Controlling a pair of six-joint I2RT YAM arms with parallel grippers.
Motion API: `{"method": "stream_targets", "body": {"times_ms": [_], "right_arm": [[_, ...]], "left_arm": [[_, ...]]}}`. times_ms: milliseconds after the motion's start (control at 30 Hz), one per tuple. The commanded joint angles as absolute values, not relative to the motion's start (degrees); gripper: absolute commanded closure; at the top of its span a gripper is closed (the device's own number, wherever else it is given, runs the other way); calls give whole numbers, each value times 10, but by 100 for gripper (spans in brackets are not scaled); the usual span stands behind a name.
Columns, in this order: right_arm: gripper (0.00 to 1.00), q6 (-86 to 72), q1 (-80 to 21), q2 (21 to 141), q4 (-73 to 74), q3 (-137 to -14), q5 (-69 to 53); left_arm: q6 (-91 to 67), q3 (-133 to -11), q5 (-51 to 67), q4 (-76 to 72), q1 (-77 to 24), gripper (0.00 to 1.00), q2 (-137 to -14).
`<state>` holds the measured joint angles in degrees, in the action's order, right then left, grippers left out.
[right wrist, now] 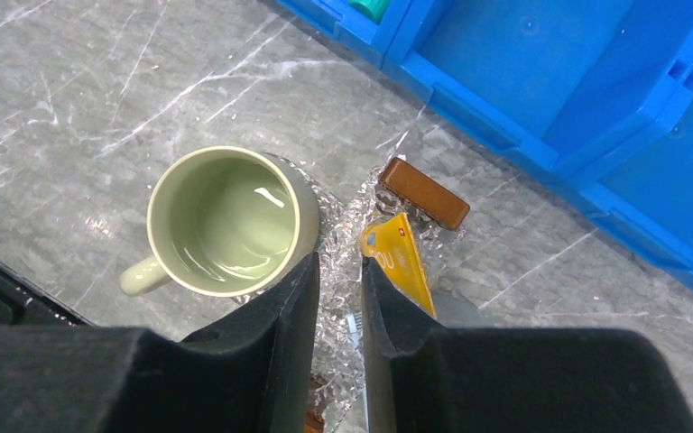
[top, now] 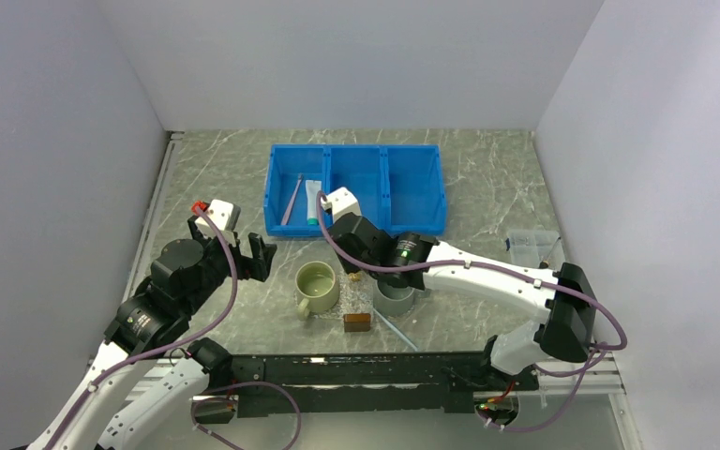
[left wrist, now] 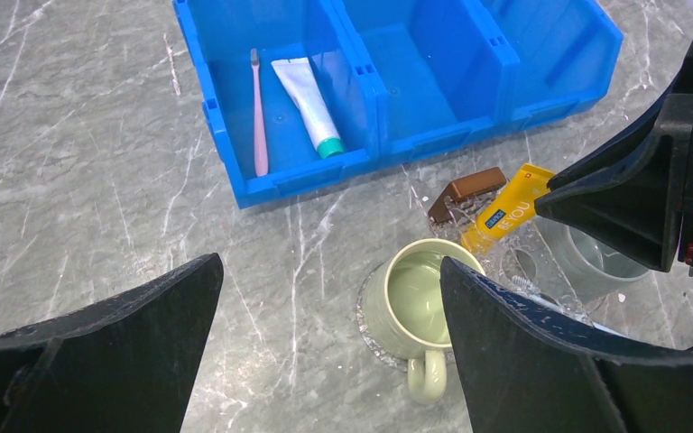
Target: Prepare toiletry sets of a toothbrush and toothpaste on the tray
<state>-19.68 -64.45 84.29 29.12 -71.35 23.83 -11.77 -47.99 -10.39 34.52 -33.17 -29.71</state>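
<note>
The clear glittery tray (right wrist: 338, 225) lies in front of the blue bin. On it lie a yellow-orange toothpaste (right wrist: 401, 262) and a pale toothbrush (top: 396, 330), whose head (right wrist: 354, 323) shows below my right fingers. My right gripper (right wrist: 339, 262) hovers over the tray with its jaws a narrow gap apart, holding nothing. A pinkish toothbrush (left wrist: 258, 117) and a white toothpaste with a teal cap (left wrist: 308, 104) lie in the bin's left compartment. My left gripper (left wrist: 329, 266) hangs wide open and empty above the table, left of the mug.
A green mug (top: 318, 287) stands on the tray's left edge and a grey cup (top: 396, 298) on its right. One brown block (right wrist: 424, 194) lies by the yellow tube, another (top: 357, 322) nearer the arms. The blue bin (top: 354, 187) sits behind; a small clear box (top: 532, 246) at far right.
</note>
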Motion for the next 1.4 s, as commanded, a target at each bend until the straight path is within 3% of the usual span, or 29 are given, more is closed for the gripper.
{"method": "stream_targets", "body": {"times_ms": [0,800,1367], "right_arm": [[73,-202,-646,821,296,-737,242],[55,-325,-648,572,432,-512,128],[51,-422,-679,626,332,-375,138]], "left_arm": [[-122,-479,-112,331,-328,3,-293],[-122,-479,-118,333,-329,3,-294],[-121,-478,-121,336,-329,3,-289]]}}
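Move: The blue toothbrush lies aslant against the tray's near-right side, its middle about 8 cm back, 10 cm to the right of and 16 cm below the empty right hand. The gray mug stands some 3 cm back and 13 cm right of that hand, the yellow toothpaste 2 cm ahead and 4 cm right, and the near brown handle 7 cm left of the toothbrush, level with it. From the left hand the toothbrush is roughly 7 cm back, 24 cm right and 24 cm below. The right hand leaves the yellow toothpaste and draws back and to its right, about 12 cm each way, first lifting some 3 cm and then sinking past the near-left side of the gray mug to finish about 12 cm lower than it began. On the way its fingers tip down by roughly 25 degrees and open from a quarter to half, ending astride and a few centimetres above the handle end of the blue toothbrush, with no touch seen. ##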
